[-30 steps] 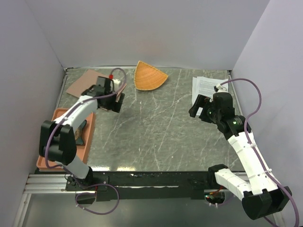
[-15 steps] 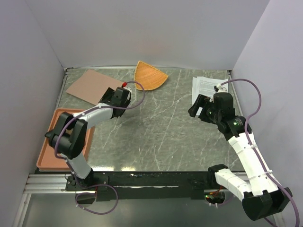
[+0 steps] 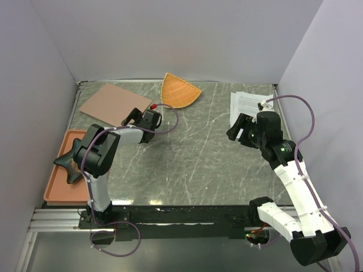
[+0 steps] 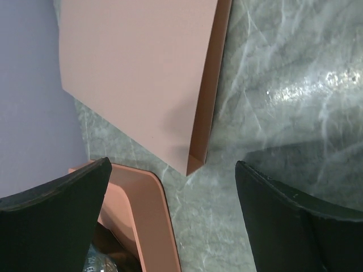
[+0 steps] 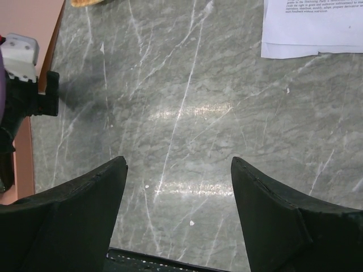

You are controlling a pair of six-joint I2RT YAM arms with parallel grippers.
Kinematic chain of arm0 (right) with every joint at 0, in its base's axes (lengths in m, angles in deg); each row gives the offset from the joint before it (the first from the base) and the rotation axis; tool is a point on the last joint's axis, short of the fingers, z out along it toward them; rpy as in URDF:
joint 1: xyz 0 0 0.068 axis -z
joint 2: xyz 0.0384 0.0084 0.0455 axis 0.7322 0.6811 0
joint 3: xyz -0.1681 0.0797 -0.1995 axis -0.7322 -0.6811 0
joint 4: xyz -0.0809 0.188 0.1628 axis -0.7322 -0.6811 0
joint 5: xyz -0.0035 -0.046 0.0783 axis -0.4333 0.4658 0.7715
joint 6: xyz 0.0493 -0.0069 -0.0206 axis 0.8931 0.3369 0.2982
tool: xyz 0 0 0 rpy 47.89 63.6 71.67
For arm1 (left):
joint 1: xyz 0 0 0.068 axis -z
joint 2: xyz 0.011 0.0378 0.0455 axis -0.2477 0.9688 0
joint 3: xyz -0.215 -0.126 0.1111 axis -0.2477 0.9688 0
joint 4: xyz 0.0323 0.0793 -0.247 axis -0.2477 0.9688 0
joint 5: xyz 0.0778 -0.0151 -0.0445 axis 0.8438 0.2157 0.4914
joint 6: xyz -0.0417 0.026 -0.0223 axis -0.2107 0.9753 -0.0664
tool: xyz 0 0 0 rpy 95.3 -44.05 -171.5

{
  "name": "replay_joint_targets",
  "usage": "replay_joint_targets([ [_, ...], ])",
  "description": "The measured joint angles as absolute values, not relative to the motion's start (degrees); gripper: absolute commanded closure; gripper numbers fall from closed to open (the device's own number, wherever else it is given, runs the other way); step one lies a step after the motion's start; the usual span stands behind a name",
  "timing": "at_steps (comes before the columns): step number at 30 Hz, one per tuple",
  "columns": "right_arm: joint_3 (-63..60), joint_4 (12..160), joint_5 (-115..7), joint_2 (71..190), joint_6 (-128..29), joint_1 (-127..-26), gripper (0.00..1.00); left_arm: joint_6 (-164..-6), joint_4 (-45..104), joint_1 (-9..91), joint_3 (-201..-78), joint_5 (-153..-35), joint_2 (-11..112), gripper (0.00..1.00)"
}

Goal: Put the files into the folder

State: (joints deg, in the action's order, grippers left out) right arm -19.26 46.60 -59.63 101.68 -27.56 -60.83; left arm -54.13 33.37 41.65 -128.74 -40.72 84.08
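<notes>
The folder (image 3: pixel 113 102) lies flat and shut at the back left of the table; in the left wrist view its near corner (image 4: pixel 136 73) shows. The files (image 3: pixel 252 102) are white printed sheets at the back right, and their lower edge (image 5: pixel 312 25) shows in the right wrist view. My left gripper (image 3: pixel 132 117) hovers just off the folder's near right edge, open and empty (image 4: pixel 171 164). My right gripper (image 3: pixel 237 129) hangs just in front of the files, pointing left over bare table, open with nothing between its fingers (image 5: pixel 178 161).
A salmon-orange rimmed tray (image 3: pixel 68 175) sits at the front left, and its corner (image 4: pixel 144 215) lies under my left fingers. An orange fan-shaped dish (image 3: pixel 178 90) stands at the back centre. Grey walls close in the table on three sides.
My left gripper has swung from over the folder toward its near right edge, uncovering the folder. The right arm has stayed put while its jaws narrowed a little.
</notes>
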Motion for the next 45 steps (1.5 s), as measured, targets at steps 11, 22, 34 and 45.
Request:
replay_joint_targets([
  [11,-19.3,46.6,-59.4,100.7,-27.4,-60.8,0.26,-51.4,29.5,41.3,-131.2,-38.4,87.1,0.10],
  [22,-19.1,46.6,-58.8,100.7,-27.4,-60.8,0.28,-47.4,25.3,39.2,-132.0,-36.2,89.3,0.17],
  [34,-19.0,46.6,-57.9,100.7,-26.6,-61.0,0.37,-43.9,22.4,37.6,-132.8,-35.6,91.3,0.45],
  [45,-19.0,46.7,-57.9,99.3,-25.7,-61.0,0.51,-42.9,21.1,37.4,-133.1,-35.5,93.2,0.95],
])
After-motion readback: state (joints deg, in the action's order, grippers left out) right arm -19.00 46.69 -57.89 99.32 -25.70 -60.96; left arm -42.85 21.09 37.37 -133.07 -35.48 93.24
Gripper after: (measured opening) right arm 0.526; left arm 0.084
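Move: The folder lies ahead and to the left of the left hand, its middle about 8 cm farther out, 8 cm left and 3 cm below; its open right edge runs just beyond the spread fingers. The orange tray is some 24 cm left and 14 cm back from this hand, the woven fan about 15 cm ahead and 16 cm right. From the right hand the folder's middle is about 20 cm ahead, 44 cm left and 21 cm below. The left fingers close from wide open and pinch the edge of the folder's upper cover near its near-right corner, after the hand has pushed about 5 cm forward and left onto it, nearly level, rolling some 10 degrees left side up. The right hand stays high over bare table, rising a centimetre or so as its empty fingers close partway. ##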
